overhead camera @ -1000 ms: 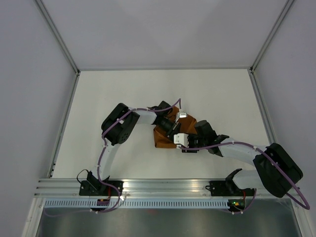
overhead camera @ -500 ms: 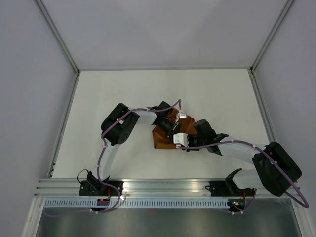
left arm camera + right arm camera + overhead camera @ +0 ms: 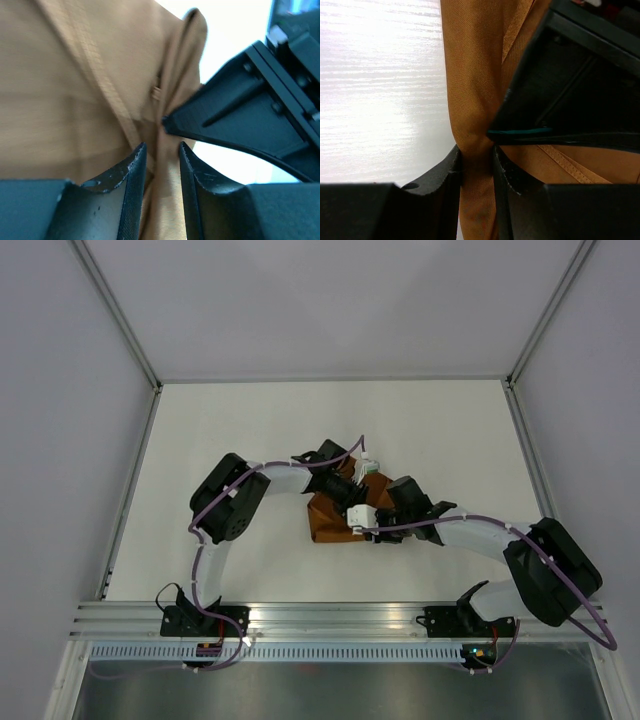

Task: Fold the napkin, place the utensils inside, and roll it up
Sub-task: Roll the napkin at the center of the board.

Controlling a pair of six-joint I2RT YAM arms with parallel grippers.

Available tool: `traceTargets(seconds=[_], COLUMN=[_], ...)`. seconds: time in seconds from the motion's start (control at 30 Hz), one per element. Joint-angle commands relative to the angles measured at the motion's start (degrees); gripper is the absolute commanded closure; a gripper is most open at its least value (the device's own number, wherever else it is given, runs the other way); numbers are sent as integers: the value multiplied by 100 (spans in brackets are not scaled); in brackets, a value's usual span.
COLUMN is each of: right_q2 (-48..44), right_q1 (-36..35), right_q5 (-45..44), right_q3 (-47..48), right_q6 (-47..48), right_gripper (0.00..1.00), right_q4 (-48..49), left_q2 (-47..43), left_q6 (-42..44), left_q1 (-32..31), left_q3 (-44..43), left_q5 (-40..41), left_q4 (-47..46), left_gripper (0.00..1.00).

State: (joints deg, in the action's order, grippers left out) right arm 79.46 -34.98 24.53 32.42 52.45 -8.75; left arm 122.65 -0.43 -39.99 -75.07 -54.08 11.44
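The rust-orange napkin (image 3: 328, 522) lies bunched in the middle of the white table, with both grippers meeting at its right side. My left gripper (image 3: 350, 500) comes from the far left. In its wrist view a raised fold of the napkin (image 3: 75, 90) stands between its fingertips (image 3: 136, 165), with a slim gap beside the left one, so that gripper (image 3: 162, 152) is open. My right gripper (image 3: 360, 522) is shut on a ridge of the napkin (image 3: 470, 75), pinched tight at its tips (image 3: 477, 150). Each gripper's black finger shows close in the other's view. The utensils are hidden.
Bare white table (image 3: 250, 430) surrounds the cloth, bounded by grey walls and a metal frame (image 3: 130, 490). The left arm's elbow (image 3: 225, 505) and the right arm's elbow (image 3: 550, 575) stand on either side. The other arm's black finger (image 3: 560, 90) sits just above my right tips.
The left arm's elbow has swung left and its wrist has edged toward the far side. The right arm's elbow has slid left, but its gripper has stayed in place. The bundle stays in place.
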Motion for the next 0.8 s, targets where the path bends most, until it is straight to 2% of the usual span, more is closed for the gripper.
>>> traceTargets(seconds=[0.0, 0.2, 0.37, 0.6, 0.77], right_q2=[183, 526, 781, 1518, 2090], right_q1=[-17, -9, 35, 307, 659], right_q5=[166, 253, 429, 885, 1220], right_q3=[176, 501, 835, 1494, 2205], right_q6=[-208, -217, -156, 125, 406], right_gripper=[94, 96, 96, 96, 96], right_q4=[-522, -952, -1330, -2277, -3043], left_q2=[-363, -978, -1515, -2420, -3192], left_q6=[-256, -580, -827, -1056, -916], left_q1=[88, 140, 254, 404, 413], left_q3=[89, 597, 879, 1555, 2100], left_q5=[1276, 2287, 3552, 4844, 5338], left_q4=[-476, -950, -1100, -1688, -2223], left_gripper=[61, 61, 61, 60, 60])
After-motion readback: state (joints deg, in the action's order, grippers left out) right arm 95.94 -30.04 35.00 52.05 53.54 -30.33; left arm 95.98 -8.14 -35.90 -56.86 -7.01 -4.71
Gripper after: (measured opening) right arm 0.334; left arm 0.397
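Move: I have just let the napkin roll out of my left fingers, and my right fingers still pinch it, about 2 cm behind and 4 cm right of my left hand. The open napkin's far-left edge has its middle roughly 12 cm ahead and 8 cm left of my left hand. Its far corner lies about 18 cm ahead and 4 cm left. The roll's left end is some 3 cm back and 12 cm left of that same hand. My left hand leaves the roll with its fingers still parted, first skimming level and forward over the open cloth, then swinging left and rising to hang above the far-left edge: about 12 cm forward, 9 left and 7 up, the wrist swinging counter-clockwise some 40 degrees. My right hand keeps its pinch almost in place, tipping its top forward about 20 degrees and easing a centimetre left. ##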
